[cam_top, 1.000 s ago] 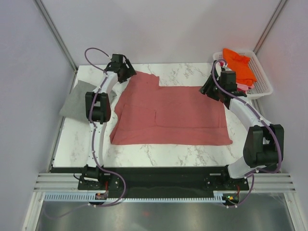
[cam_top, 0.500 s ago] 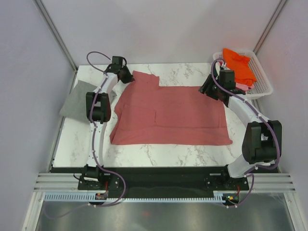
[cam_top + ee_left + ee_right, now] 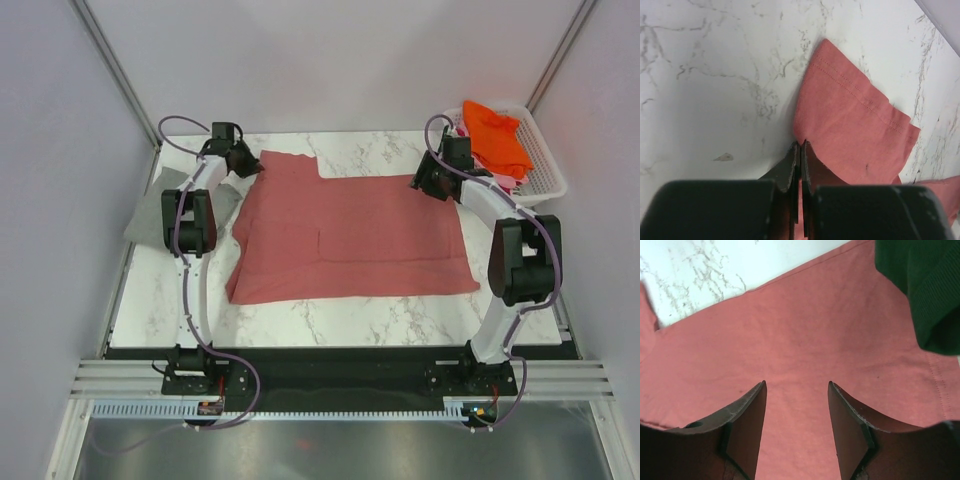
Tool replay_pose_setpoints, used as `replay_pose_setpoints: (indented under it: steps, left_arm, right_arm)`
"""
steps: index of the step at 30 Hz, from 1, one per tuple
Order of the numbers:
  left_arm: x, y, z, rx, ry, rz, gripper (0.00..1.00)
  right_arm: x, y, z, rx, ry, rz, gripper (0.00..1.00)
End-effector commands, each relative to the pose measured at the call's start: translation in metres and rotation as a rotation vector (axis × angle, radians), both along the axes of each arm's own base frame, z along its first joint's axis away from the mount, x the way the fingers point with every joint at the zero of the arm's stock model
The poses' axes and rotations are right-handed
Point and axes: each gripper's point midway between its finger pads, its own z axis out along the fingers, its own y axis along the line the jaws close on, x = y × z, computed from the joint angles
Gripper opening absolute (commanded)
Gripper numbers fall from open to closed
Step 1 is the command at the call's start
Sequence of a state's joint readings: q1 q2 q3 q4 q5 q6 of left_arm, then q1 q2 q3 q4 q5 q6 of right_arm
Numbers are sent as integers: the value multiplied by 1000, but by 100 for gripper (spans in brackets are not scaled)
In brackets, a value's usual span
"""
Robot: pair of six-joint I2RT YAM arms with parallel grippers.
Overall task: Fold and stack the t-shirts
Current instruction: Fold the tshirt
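A salmon-pink t-shirt (image 3: 350, 230) lies spread flat across the marble table (image 3: 370, 315). My left gripper (image 3: 248, 165) is at the shirt's far-left corner, shut on the edge of the sleeve (image 3: 850, 125). In the left wrist view, pink cloth shows pinched between the closed fingers of the left gripper (image 3: 800, 143). My right gripper (image 3: 425, 185) hovers low over the far-right corner. Seen from the right wrist, this gripper (image 3: 796, 385) is open, with only the pink t-shirt (image 3: 790, 335) below it. A folded grey t-shirt (image 3: 160, 212) lies at the table's left edge.
A white slatted basket (image 3: 545, 170) stands at the back right with an orange t-shirt (image 3: 497, 135) on top. Dark green fabric (image 3: 927, 290) hangs into the top right of the right wrist view. Bare marble (image 3: 705, 100) lies left of the sleeve.
The left gripper closed on the sleeve corner and shifted left, pulling that edge with it. The right gripper moved slightly back and left, staying open.
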State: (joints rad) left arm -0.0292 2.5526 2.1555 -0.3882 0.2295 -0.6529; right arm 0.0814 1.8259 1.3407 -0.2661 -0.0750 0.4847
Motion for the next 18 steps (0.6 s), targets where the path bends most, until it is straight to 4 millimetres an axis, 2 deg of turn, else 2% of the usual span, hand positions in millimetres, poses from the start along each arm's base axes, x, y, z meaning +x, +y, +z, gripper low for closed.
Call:
replay_pose_setpoints:
  steps: [1, 6, 7, 9, 11, 14, 18]
  left_arm:
    - [-5, 22, 11, 40, -12, 41, 2]
    - [-8, 23, 5, 36, -16, 35, 2]
    - [-6, 39, 6, 30, -20, 57, 2]
    - [-5, 41, 4, 16, -22, 57, 2]
    - [-5, 41, 2, 1, -22, 53, 2]
    - [-5, 45, 3, 0, -25, 64, 2]
    - [-10, 54, 2, -14, -21, 96, 2]
  right_arm:
    - [21, -2, 7, -55, -30, -8, 60]
    - [39, -7, -8, -104, -11, -47, 62]
    - [44, -10, -4, -119, -25, -51, 63]
    - [49, -14, -12, -155, -12, -66, 64]
    - [56, -17, -11, -187, -16, -68, 64]
    - [63, -25, -23, -229, 8, -86, 65]
    - [71, -28, -28, -248, 11, -98, 64]
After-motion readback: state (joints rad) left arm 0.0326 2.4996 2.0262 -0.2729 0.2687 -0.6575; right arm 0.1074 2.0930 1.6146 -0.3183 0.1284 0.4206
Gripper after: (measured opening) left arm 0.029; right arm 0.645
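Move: Shut in the left fingers already is the t-shirt's left edge, just nearer than the sleeve, whose middle lies about 6 cm ahead and 10 cm right of that hand; the grey t-shirt is some 24 cm left and 15 cm back. For the open right hand, the t-shirt's far right corner is roughly 14 cm ahead, 11 cm right and 9 cm below. Beside that corner hangs the green cloth, about 15 cm ahead and 13 cm right of the hand, with the basket some 28 cm right and 18 cm ahead. Reaching low over the t-shirt towards its far right corner, the right hand goes about 6 cm forward while sinking some 3.5 cm and edging right, its fingers still open and its wrist rolling roughly 10 degrees, left side down. Meanwhile the left hand keeps its pinch on the left edge and drags it about 3 cm left, level with the table. ##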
